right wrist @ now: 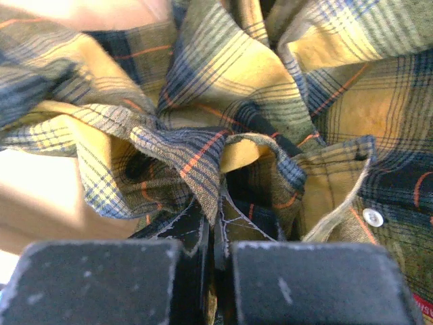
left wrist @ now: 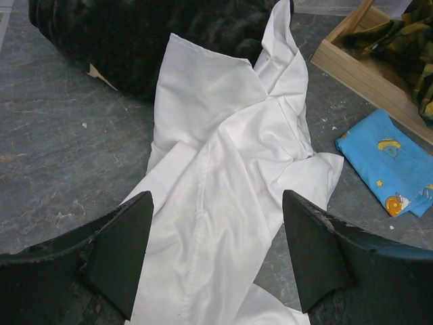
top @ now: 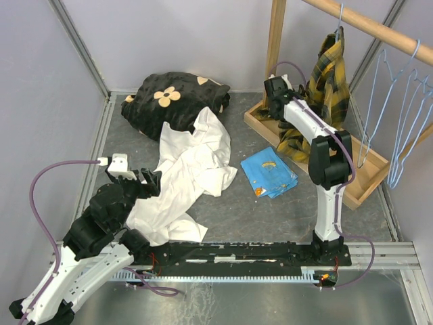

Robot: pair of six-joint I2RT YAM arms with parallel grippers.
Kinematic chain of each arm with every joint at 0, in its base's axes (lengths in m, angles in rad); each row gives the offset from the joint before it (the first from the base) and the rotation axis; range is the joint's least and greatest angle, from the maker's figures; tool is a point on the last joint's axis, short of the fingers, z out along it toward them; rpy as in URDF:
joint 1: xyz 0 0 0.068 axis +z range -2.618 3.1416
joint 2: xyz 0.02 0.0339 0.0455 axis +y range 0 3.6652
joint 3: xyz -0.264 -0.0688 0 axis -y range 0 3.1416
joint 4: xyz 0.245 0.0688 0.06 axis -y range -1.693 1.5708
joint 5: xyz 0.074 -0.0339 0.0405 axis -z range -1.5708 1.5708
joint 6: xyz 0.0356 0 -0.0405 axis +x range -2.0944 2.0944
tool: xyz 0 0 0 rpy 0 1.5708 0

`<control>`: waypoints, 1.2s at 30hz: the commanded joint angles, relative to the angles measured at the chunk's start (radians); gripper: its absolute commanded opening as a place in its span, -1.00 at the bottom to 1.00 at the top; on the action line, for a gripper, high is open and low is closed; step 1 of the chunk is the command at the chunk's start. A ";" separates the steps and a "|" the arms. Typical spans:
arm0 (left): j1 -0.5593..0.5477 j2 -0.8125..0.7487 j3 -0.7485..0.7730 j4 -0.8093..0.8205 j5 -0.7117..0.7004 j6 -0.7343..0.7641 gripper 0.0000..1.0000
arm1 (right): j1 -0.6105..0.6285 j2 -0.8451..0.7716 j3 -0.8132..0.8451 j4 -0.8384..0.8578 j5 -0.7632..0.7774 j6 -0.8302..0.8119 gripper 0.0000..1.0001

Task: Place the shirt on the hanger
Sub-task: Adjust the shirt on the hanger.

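The yellow-and-black plaid shirt (top: 329,74) hangs from a pale-blue hanger (top: 339,22) hooked on the wooden rail, and its lower part drapes into the rack's base. My right gripper (top: 276,89) is at the shirt's left side. In the right wrist view it (right wrist: 220,203) is shut on a fold of the plaid shirt (right wrist: 223,88), with cloth pinched between the jaws. My left gripper (top: 145,179) hovers open at the near left, above the white garment (left wrist: 223,169), its fingers (left wrist: 128,237) wide apart and holding nothing.
A black cloth with cream flowers (top: 176,98) lies at the back left, the white garment (top: 189,169) in front of it. A folded blue cloth (top: 268,172) lies mid-table. The wooden rail (top: 369,26) carries several spare hangers (top: 406,88) above the rack base (top: 369,179).
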 commanded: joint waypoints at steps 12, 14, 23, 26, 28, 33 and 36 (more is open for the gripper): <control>0.004 -0.007 0.003 0.036 -0.022 -0.031 0.66 | -0.074 0.235 0.323 -0.140 -0.087 -0.029 -0.57; 0.004 -0.005 0.003 0.037 -0.024 -0.030 0.66 | -0.075 0.262 0.352 -0.148 -0.097 -0.032 -0.47; 0.004 -0.005 0.003 0.036 -0.027 -0.030 0.66 | -0.075 0.326 0.430 -0.120 -0.119 -0.028 -0.36; 0.004 -0.002 0.003 0.035 -0.028 -0.030 0.66 | -0.075 0.282 0.400 -0.098 -0.188 -0.003 -0.13; 0.004 -0.001 0.003 0.035 -0.028 -0.031 0.66 | -0.074 0.210 0.329 -0.037 -0.253 0.005 0.04; 0.004 0.001 0.003 0.036 -0.023 -0.030 0.66 | -0.051 0.019 0.183 0.084 -0.411 -0.012 0.33; 0.004 0.001 0.003 0.036 -0.022 -0.029 0.66 | -0.011 -0.071 0.085 0.160 -0.438 -0.073 0.44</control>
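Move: The right hand, shut on a gathered fold low on the plaid shirt, has the shirt's hanging body close beside it, roughly 3 cm to the right, level fore and aft, its middle some 12 cm above. The wooden tray's middle lies about 13 cm back, straight behind and 11 cm below; the post's foot is some 19 cm left and 3 cm ahead, the blue cloth about 20 cm back and 19 cm left. From the idle left hand the hanging shirt is about 30 cm ahead and 57 cm right, at similar height. The right hand carries the pinched fold on forward beside the hanging shirt, about 3 cm with a little rightward drift, then sinks some 5 cm towards the tray while still edging forward, the fingers slowly opening to let go of the fold. Fingers spreading wide, it then turns back to the left by about 4 cm, rising 2 cm and easing slightly back from its farthest reach, with the wrist rolling some 15 degrees so that its left side lifts and swinging a little counter-clockwise. ##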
